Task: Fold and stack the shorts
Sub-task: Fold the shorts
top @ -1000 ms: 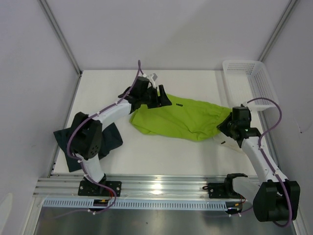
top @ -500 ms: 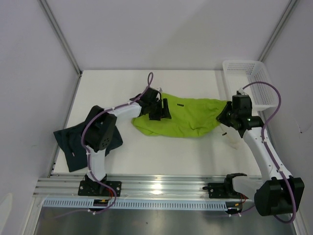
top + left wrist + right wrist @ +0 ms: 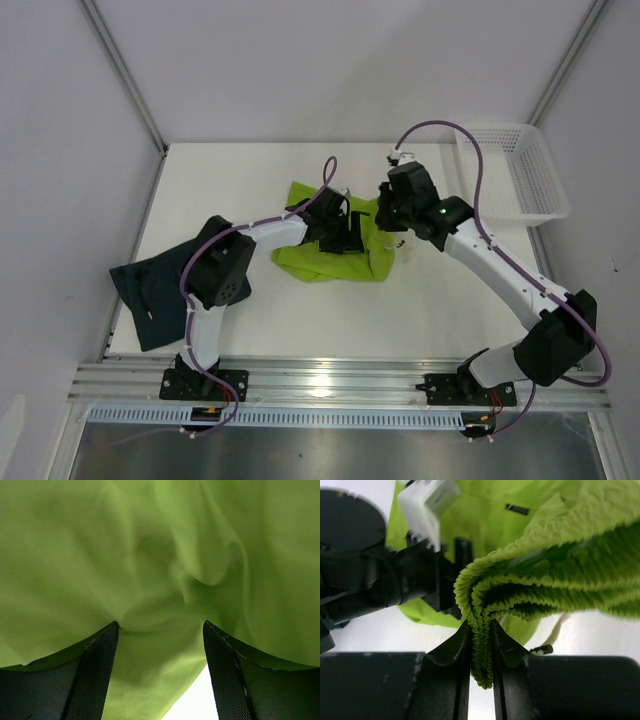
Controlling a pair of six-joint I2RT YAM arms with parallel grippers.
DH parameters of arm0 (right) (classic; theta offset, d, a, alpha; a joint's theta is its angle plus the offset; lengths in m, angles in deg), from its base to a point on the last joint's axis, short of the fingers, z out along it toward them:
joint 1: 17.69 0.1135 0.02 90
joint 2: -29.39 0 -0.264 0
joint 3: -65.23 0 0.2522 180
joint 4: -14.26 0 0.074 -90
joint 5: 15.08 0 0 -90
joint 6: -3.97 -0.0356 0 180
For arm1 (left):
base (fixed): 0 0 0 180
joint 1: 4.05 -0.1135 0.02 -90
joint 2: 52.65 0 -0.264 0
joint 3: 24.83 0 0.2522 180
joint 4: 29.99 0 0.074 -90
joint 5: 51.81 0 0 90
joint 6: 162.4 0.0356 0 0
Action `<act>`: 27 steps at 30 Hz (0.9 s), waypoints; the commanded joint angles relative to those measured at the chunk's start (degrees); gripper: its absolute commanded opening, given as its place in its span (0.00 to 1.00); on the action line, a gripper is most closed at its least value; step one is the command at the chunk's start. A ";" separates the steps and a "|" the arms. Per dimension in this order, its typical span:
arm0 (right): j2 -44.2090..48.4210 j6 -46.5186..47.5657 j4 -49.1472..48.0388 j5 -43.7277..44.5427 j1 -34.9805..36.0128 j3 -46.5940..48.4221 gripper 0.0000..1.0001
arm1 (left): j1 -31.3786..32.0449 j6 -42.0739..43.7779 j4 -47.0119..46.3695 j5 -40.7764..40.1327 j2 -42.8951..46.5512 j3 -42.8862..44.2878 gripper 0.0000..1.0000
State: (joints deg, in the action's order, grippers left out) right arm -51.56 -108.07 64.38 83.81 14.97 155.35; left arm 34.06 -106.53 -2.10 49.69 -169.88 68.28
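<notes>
The lime green shorts (image 3: pixel 330 262) lie bunched at the table's middle, partly doubled over. My right gripper (image 3: pixel 386 218) holds their right end up off the table. In the right wrist view it (image 3: pixel 480 625) is shut on the gathered elastic waistband (image 3: pixel 520 590). My left gripper (image 3: pixel 350 232) sits low on the shorts' middle. In the left wrist view it (image 3: pixel 160 625) is open, its fingers wide apart with green fabric (image 3: pixel 150 555) draped in front of and between them. The dark navy shorts (image 3: pixel 150 290) lie flat at the table's left edge, away from both grippers.
A white mesh basket (image 3: pixel 500 128) stands at the back right corner. A white drawstring (image 3: pixel 555 630) with a dark tip hangs from the waistband. The left arm's wrist (image 3: pixel 370 585) is close to the left of the right gripper.
My right gripper has carried the waistband from the right side leftward to the middle, folding the green shorts over. My left gripper moved down onto the fabric.
</notes>
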 commanded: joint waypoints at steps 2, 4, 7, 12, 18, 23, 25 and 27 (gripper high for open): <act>-3.95 1.39 -3.13 1.31 4.51 3.01 0.00 | 0.48 -0.76 -0.07 -0.35 -1.86 -0.07 0.72; -4.74 1.39 -4.01 1.40 5.21 3.01 0.00 | 0.22 -1.11 -0.59 0.44 -0.90 -1.04 0.72; -5.01 2.35 -5.33 0.96 5.39 2.04 0.01 | -1.01 -1.38 -0.86 2.37 2.16 -2.09 0.72; -3.43 3.41 -5.86 -0.27 4.78 0.81 0.01 | -5.75 -1.73 1.25 6.50 7.89 -2.09 0.73; -3.60 4.46 -6.83 -3.26 4.69 0.28 0.01 | -12.79 -2.69 2.57 8.53 14.64 -4.29 0.73; -4.74 5.34 -7.53 -4.40 4.60 0.89 0.01 | -16.39 -4.63 -0.76 5.03 21.86 -12.62 0.74; -5.97 5.87 -7.79 -5.28 4.78 1.60 0.02 | -18.23 -5.42 -1.73 1.77 23.89 -14.65 0.74; -7.11 6.57 -7.01 -5.20 5.04 3.53 0.01 | -20.25 -5.68 -2.96 0.11 24.15 -18.17 0.74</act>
State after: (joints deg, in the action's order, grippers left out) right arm -57.52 -103.68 59.44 80.01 19.63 155.83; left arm 16.38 -110.12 -2.87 53.47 -147.30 53.70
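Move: The green shorts' left edge lies about 18 cm to the left hand's left, 1 cm ahead and 2 cm below it; the waistband bunched in the right hand hangs some 5 cm right, 2 cm back and 18 cm above, and the dark shorts lie about 40 cm left and 12 cm back. From the right hand, the middle of the spread green cloth is roughly 11 cm left, straight across, 20 cm down, with the left gripper 6 cm left, 2 cm ahead, 18 cm lower. The left hand, fingers staying open, rests briefly low at the green cloth, then comes up off it and sweeps left over the shorts towards their left edge, about 13 cm across and 9 cm up, turning some 20 degrees counter-clockwise. The right hand keeps its pinch on the gathered waistband and carries it left and a little down over the spread cloth, most of the way early on, then only creeps left with a slight counter-clockwise turn. ##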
